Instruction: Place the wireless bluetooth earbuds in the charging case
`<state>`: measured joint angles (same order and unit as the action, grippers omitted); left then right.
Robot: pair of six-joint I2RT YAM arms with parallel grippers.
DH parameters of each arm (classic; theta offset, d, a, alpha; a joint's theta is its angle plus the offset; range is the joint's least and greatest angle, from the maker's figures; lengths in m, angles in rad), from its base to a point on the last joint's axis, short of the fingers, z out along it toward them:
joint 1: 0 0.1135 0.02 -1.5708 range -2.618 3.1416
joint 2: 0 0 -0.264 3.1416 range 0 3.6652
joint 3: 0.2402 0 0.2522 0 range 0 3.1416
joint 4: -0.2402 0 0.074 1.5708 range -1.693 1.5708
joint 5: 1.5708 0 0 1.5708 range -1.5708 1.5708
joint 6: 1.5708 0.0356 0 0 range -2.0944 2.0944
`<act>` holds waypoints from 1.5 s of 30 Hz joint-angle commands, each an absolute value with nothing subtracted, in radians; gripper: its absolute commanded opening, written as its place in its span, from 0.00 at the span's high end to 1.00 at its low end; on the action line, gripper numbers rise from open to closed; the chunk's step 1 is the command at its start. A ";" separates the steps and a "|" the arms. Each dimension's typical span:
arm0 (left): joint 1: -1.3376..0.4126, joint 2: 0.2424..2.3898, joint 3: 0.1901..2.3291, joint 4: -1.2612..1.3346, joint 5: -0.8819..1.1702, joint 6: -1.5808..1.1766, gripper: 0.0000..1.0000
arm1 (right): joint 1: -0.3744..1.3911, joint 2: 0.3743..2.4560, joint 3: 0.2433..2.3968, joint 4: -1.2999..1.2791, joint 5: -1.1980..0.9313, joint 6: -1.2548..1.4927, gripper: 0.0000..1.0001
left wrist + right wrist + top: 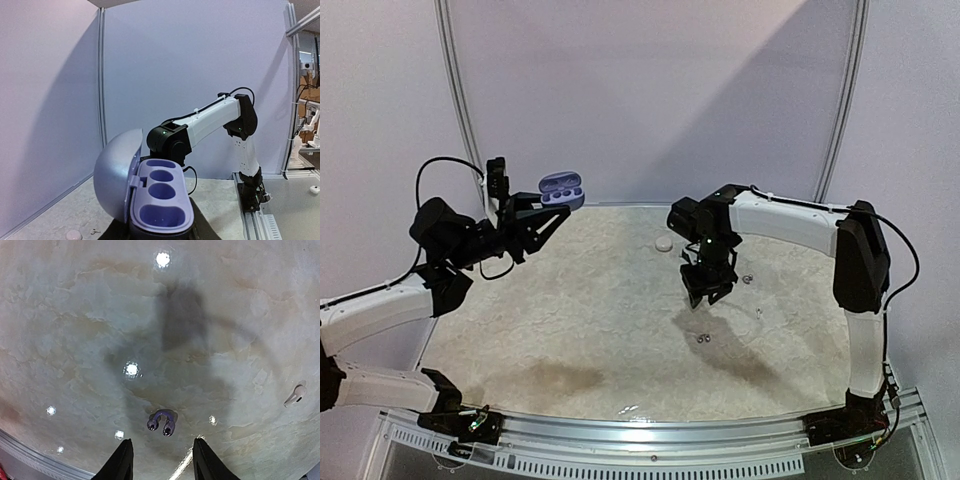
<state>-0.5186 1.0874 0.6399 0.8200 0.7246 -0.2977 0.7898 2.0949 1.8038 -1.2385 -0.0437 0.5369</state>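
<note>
My left gripper (545, 215) is raised over the table's back left, shut on the lilac charging case (561, 190). The case (161, 197) stands open with its domed lid swung up at the back, and its moulded hollows look empty. A wireless earbud (162, 421), a tiny purple U-shaped piece with two shiny ends, lies on the marble top. My right gripper (161, 447) hangs just above it, jaws apart with nothing between them. From the top view that earbud (703, 338) lies a little in front of the right gripper (708, 293).
A white stemmed earbud (295, 395) lies to the right of my right gripper. Another small bud (747, 279) sits near the right arm, and a white round case (663, 243) lies at the back middle. The table's curved rail (650, 425) runs along the near edge.
</note>
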 commanded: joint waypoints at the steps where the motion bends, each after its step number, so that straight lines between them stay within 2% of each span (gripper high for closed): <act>1: -0.514 1.048 0.613 0.793 0.706 -0.264 1.00 | 0.790 2.108 1.832 -1.248 -0.041 0.593 0.58; 6: -0.514 1.022 0.595 0.758 0.707 -0.186 1.00 | 0.789 2.140 1.834 -1.285 -0.026 0.605 0.58; 10: -0.514 1.015 0.568 0.777 0.703 -0.145 1.00 | 0.788 2.157 1.838 -1.307 -0.005 0.617 0.68; 21: -0.511 1.000 0.575 0.736 0.682 -0.126 1.00 | 0.789 2.179 1.745 -1.256 -0.074 0.639 0.73; 29: -0.508 1.007 0.566 0.754 0.679 -0.139 1.00 | 0.789 2.190 1.687 -1.222 -0.115 0.643 0.83; 45: -0.508 1.009 0.569 0.752 0.681 -0.128 1.00 | 0.789 2.183 1.628 -1.170 -0.149 0.646 0.86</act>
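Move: The earbuds lie on the table under my right hand, about 4 cm back, 1 cm right and 7 cm below it. A silver earbud is some 18 cm ahead and 13 cm right of that hand, a white earbud about 5 cm ahead and 14 cm right, both on the table. From my left hand, the one holding the open charging case, the earbuds lie roughly 29 cm right, 1 cm ahead and 36 cm below. I sink my right hand about 6 cm onto the earbuds while drawing back some 3.5 cm and slightly right, swinging the downward fingertips about 10 degrees back towards my base. The fingers narrow from just under half open to nearly shut, coming down around the right-hand bud. My left hand keeps the charging case gripped and settles about 1.5 cm lower. ##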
